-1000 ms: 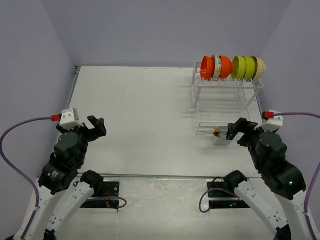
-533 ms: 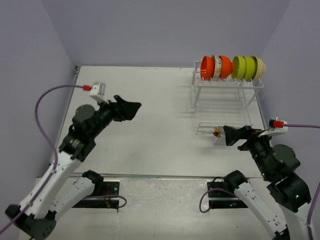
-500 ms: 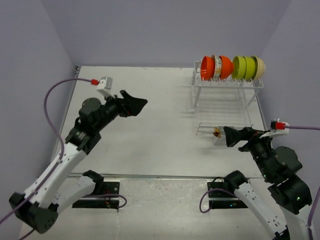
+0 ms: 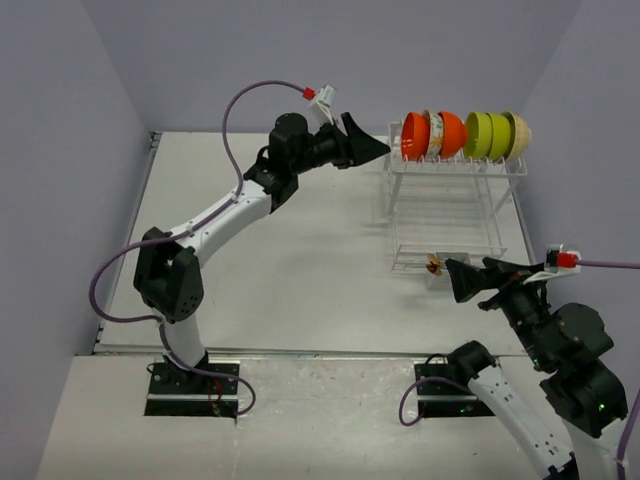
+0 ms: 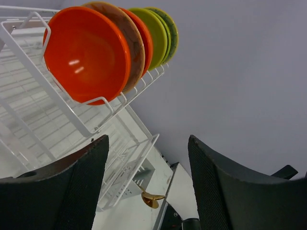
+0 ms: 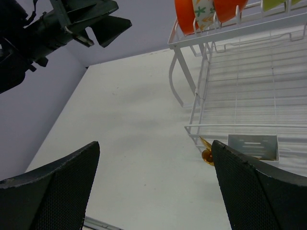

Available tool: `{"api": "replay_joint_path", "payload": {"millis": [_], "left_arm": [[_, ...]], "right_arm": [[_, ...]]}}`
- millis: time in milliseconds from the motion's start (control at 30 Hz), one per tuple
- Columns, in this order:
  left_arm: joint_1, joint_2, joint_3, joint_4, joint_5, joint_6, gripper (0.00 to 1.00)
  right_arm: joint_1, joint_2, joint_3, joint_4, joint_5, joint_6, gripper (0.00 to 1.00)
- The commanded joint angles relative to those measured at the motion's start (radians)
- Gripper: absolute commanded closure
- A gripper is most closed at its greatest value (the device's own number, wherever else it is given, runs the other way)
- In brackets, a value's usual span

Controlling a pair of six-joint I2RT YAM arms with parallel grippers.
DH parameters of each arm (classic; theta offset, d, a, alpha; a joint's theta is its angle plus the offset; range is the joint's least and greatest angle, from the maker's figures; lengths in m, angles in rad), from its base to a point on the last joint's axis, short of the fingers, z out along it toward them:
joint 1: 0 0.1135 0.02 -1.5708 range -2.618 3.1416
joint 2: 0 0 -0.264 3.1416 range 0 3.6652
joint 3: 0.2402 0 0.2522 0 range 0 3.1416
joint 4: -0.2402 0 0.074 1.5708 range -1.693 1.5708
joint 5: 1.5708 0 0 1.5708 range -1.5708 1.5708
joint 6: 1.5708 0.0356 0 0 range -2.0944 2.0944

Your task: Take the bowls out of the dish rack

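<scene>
The white wire dish rack (image 4: 450, 168) stands at the table's far right. Its top tier holds the bowls on edge in a row: orange (image 4: 414, 136), floral white (image 4: 434, 132), orange (image 4: 453, 133), two lime green (image 4: 478, 135), and beige (image 4: 521, 135). My left gripper (image 4: 380, 150) hovers open just left of the first orange bowl (image 5: 84, 60), level with it and apart from it, nothing between its fingers (image 5: 72, 187). My right gripper (image 4: 458, 280) hangs open over the table near the rack's lower front corner, empty. The right wrist view shows the rack (image 6: 230, 96) and the floral bowl (image 6: 204, 12).
A small gold spoon-like piece (image 4: 433, 265) sticks out beside the cutlery basket (image 6: 253, 146) at the rack's lower front. Purple walls close in behind and to the right of the rack. The white table (image 4: 300, 250) stretches left of it.
My left arm has swung up and far to the right, from the table's left side to the rack's left end, and its jaws have narrowed somewhat. The right arm has barely shifted.
</scene>
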Motion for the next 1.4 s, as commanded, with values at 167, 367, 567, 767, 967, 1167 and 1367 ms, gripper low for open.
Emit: {"api": "replay_joint_path", "payload": {"millis": [167,367,567,767,967,1167,1367], "left_arm": [[-0.040,0.227,0.294,0.080,0.060,-0.069,0.40],[-0.049,0.338,0.428,0.034,-0.004,-0.043,0.46],[-0.049,0.416,0.530,0.029,-0.032,-0.026,0.48],[-0.051,0.485,0.592,0.052,-0.066,-0.006,0.52],[-0.049,0.542,0.678,0.049,-0.052,0.011,0.59],[-0.046,0.579,0.693,0.067,-0.045,0.002,0.71],[-0.043,0.580,0.689,0.089,-0.040,-0.012,0.90]], "right_arm": [[0.004,-0.027,-0.015,-0.003,-0.013,-0.010,0.01],[0.004,-0.046,0.002,-0.032,-0.014,-0.022,0.01],[0.002,-0.066,0.014,-0.050,-0.017,-0.034,0.01],[0.002,-0.066,0.012,-0.046,-0.031,-0.036,0.01],[0.004,-0.064,0.009,-0.040,-0.054,-0.034,0.01],[0.004,-0.076,0.020,-0.049,-0.086,-0.023,0.01],[0.004,-0.078,0.017,-0.047,-0.074,-0.025,0.01]]}}
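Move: The first orange bowl, standing on edge at the left end of the rack's top shelf, has its middle about 11 cm to the left hand's right, 9 cm ahead and some 5 cm below. Just beyond it to the right stand the patterned bowl, about 4 cm on, the second orange bowl, some 9 cm on, and the nearest green bowl, roughly 16 cm on. From the right hand the first orange bowl lies about 32 cm ahead, 5 cm left and 4 cm lower. The left hand reaches nearly level to the first orange bowl, about 10 cm to the right and 8 cm forward, going mainly rightward at first and then more forward, with only a slight dip and its fingers still pointing right and forward. The fingers narrow from about two-thirds open during the approach and, as the hand eases to a stop, close almost fully, pinching the bowl's upper rim between the tips, one inside the bowl and one outside. ##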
